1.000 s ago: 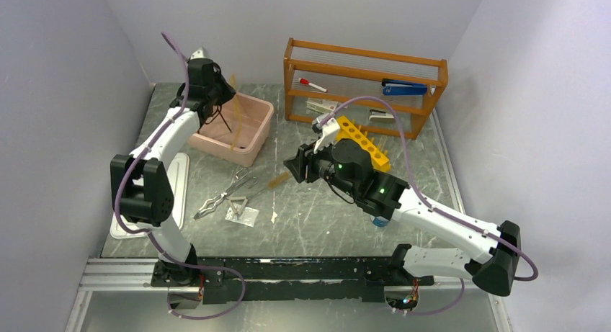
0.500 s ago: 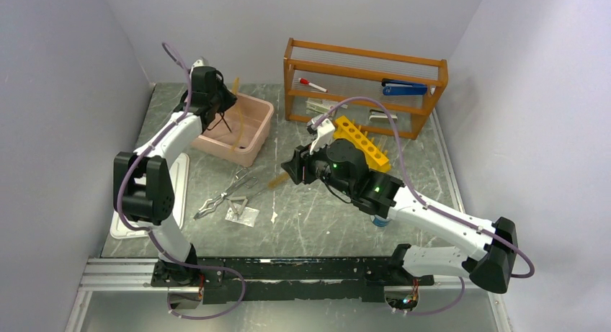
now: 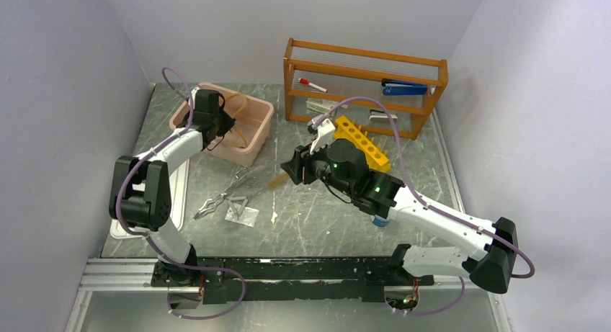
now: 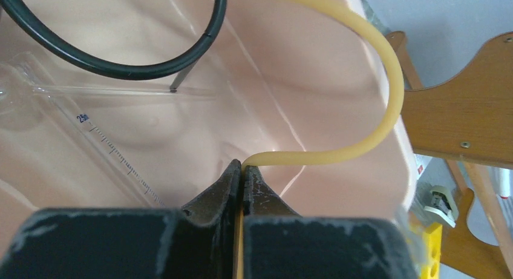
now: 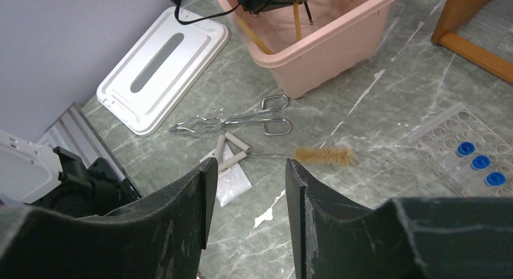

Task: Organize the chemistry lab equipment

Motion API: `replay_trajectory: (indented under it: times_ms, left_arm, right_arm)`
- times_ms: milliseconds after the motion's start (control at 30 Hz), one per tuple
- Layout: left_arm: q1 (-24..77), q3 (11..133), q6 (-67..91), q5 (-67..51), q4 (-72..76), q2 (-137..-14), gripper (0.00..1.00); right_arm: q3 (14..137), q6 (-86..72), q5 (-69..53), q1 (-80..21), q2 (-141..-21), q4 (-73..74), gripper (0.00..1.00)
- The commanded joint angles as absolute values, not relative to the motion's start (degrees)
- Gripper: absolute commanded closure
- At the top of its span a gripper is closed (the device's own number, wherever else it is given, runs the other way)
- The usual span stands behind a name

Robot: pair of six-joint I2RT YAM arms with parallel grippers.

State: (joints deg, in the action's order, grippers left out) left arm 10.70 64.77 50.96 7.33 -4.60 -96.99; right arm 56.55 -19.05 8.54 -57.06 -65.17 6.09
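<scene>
My left gripper is down inside the pink bin, shut partway along the tan rubber tubing, which arcs up over the bin's far wall. The black wire ring stand and a graduated glass tube lie in the same bin. My right gripper hangs open over the table with nothing between its fingers. Beyond it lie the silvery tongs, a bristle brush and a small plastic bag. Blue-capped tubes sit in a clear rack at the right.
A white lid lies flat left of the tongs. A yellow tube rack stands behind the right arm. The wooden shelf at the back holds the red-capped marker and blue stapler.
My left gripper has come down and toward me into the bin, bringing the tubing from hanging upright to curled inside it. The right arm edged slightly left, then stayed still.
</scene>
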Motion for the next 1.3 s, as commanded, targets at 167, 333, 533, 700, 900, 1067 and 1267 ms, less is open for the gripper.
replay_trajectory:
  times_ms: [167,333,533,700,900,1067,1267]
  left_arm:
    - [10.38,67.12,51.10,1.52,-4.05,-93.93,0.89]
    - [10.37,67.80,48.67,1.46,-7.32,-92.70,0.67]
    - [10.37,71.72,41.63,5.37,-12.97,-90.47,0.42]
    - [10.37,75.64,36.57,8.43,-15.97,-88.72,0.36]
    - [10.37,78.37,30.04,2.12,-17.94,-86.66,0.39]
    - [10.37,77.52,22.45,-3.23,-24.03,-81.54,0.38]
    - [10.45,69.35,11.60,-14.43,-30.43,-72.71,0.32]
  right_arm:
    - [56.43,-19.32,8.17,-56.91,-64.52,4.57,0.52]
    - [56.03,-19.38,8.35,-56.86,-64.13,4.44,0.51]
    - [55.98,-19.18,8.26,-56.87,-64.29,4.13,0.52]
    - [56.16,-18.98,8.16,-56.89,-64.51,3.89,0.51]
    - [56.34,-18.81,8.36,-56.83,-64.88,4.15,0.51]
    - [57.20,-18.54,8.24,-56.94,-66.98,4.80,0.51]
    - [59.32,-19.75,8.90,-56.93,-73.83,7.24,0.51]
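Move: The left fingers hold the yellow tubing inside the pink bin, whose middle lies about 2 cm left and some 5 cm below them; the black ring stand in it is roughly 5 cm ahead and 6 cm left. Outside, the bottle brush lies about 16 cm back and 14 cm right of that hand. From the open right hand, the brush is about 6 cm ahead, 2 cm left and 25 below, the tongs about 2 cm ahead and 16 left. The left fingers let go of the tubing inside the bin, opening wide after a small lift of about 2 cm, then climb clear to some 14 cm up and finally draw back about 6 cm towards the base, the wrist swinging around 25 degrees clockwise with its left side rising. At the very end the open right hand starts down towards the brush, about 2 cm. ##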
